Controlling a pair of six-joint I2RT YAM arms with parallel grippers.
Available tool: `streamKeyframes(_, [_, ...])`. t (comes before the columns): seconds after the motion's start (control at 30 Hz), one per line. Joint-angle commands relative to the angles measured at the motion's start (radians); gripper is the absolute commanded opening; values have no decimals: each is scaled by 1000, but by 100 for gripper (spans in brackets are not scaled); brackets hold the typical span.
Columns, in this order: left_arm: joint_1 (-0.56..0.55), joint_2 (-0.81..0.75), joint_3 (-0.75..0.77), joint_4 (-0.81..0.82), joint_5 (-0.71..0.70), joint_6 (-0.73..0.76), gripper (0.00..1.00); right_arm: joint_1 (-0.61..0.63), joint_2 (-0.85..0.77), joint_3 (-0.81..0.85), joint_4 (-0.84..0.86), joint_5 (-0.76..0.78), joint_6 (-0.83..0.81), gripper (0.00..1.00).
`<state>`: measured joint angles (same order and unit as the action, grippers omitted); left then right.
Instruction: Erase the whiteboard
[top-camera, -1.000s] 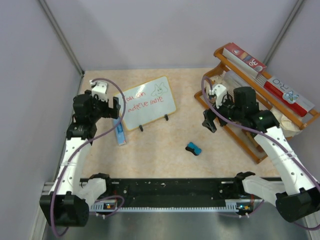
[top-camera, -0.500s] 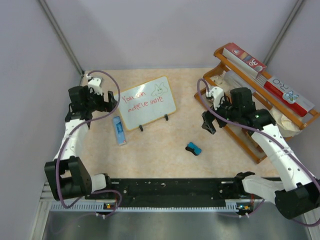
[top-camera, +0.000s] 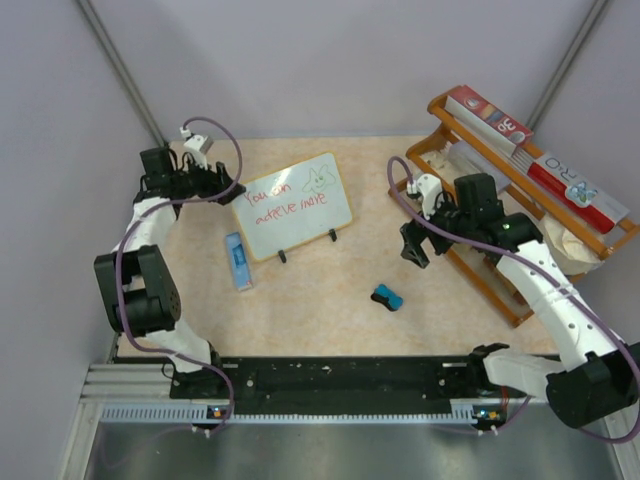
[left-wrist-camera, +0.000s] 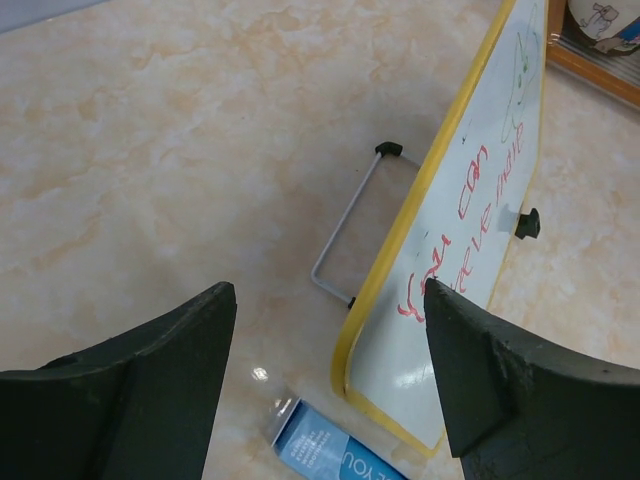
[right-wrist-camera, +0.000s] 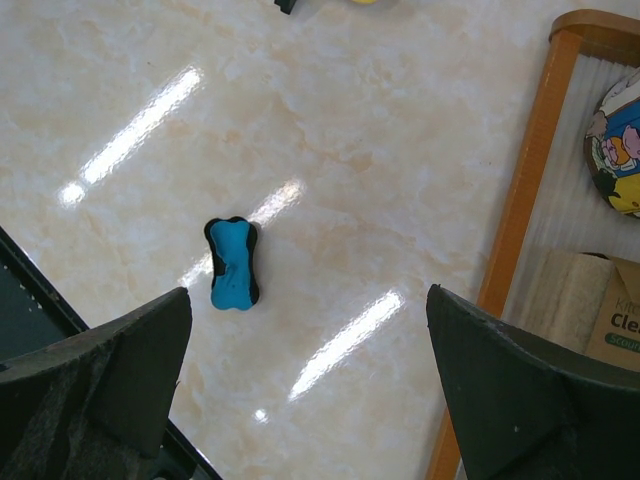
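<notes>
The whiteboard (top-camera: 295, 205) stands tilted on its black feet at the middle back, with red writing and a green doodle on it. In the left wrist view its yellow-framed left edge (left-wrist-camera: 400, 270) lies between my fingers without touching them. My left gripper (top-camera: 226, 190) (left-wrist-camera: 330, 290) is open at that edge. The blue-black eraser (top-camera: 387, 297) (right-wrist-camera: 232, 263) lies on the table in front of the board, to the right. My right gripper (top-camera: 414, 246) (right-wrist-camera: 310, 295) hovers open above the table, up and right of the eraser, holding nothing.
A narrow blue box (top-camera: 238, 261) (left-wrist-camera: 330, 450) lies flat just below the board's left corner. A wooden rack (top-camera: 470, 270) (right-wrist-camera: 520, 200) with boxes and packets fills the right side. The board's wire stand (left-wrist-camera: 345, 225) sticks out behind it. Walls close in on both sides.
My left arm has swung back, bringing its gripper to the board's left edge, and its jaws have narrowed slightly. The right gripper has barely moved.
</notes>
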<state>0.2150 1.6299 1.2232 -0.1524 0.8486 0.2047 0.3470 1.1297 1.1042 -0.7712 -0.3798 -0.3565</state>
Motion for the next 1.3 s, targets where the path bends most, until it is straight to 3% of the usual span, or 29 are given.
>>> streamKeyframes(0.0, [9,54,64,28,141,19,78,18,-1,3,18,-7,-10,99])
streamKeyframes(0.2, [11,94,78,27,256,21,68,17,12,-10,20,1,-9,99])
streamKeyframes(0.63, [12,130,90,25,303,4,41,18,18,-26,24,-5,1,99])
streamKeyframes(0.73, [11,134,94,25,320,-5,32,17,13,-40,24,1,-2,99])
streamKeyframes(0.9, [9,140,91,21,326,-5,0,17,5,-64,24,9,-12,99])
streamKeyframes(1.07, [0,140,102,-36,340,34,0,18,4,-76,24,15,-15,99])
streamKeyframes(1.27, [-5,174,173,-281,337,229,0,18,7,-83,24,15,-15,99])
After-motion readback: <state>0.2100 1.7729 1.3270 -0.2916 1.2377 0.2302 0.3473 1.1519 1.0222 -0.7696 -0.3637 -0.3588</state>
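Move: The whiteboard's upper-left corner is about 5 cm to the left hand's right, 1 cm back and 2 cm lower; the board's middle is some 16 cm right, 4 cm back and 7 cm down. The blue box lies about 15 cm back, 2 cm left and 18 cm down. From the right hand the eraser is roughly 5 cm back, 7 cm left and 18 cm below, the board's middle 15 cm ahead, 30 cm left and 10 cm down. The left fingers come to straddle the whiteboard's top edge at its upper-left corner and shut on it, pinching front and back. The hand dips slightly, then goes about 5 cm right and somewhat back, turning some 20 degrees clockwise while its left side drops. The right hand, fingers still wide open, sinks about 4 cm towards the eraser. ##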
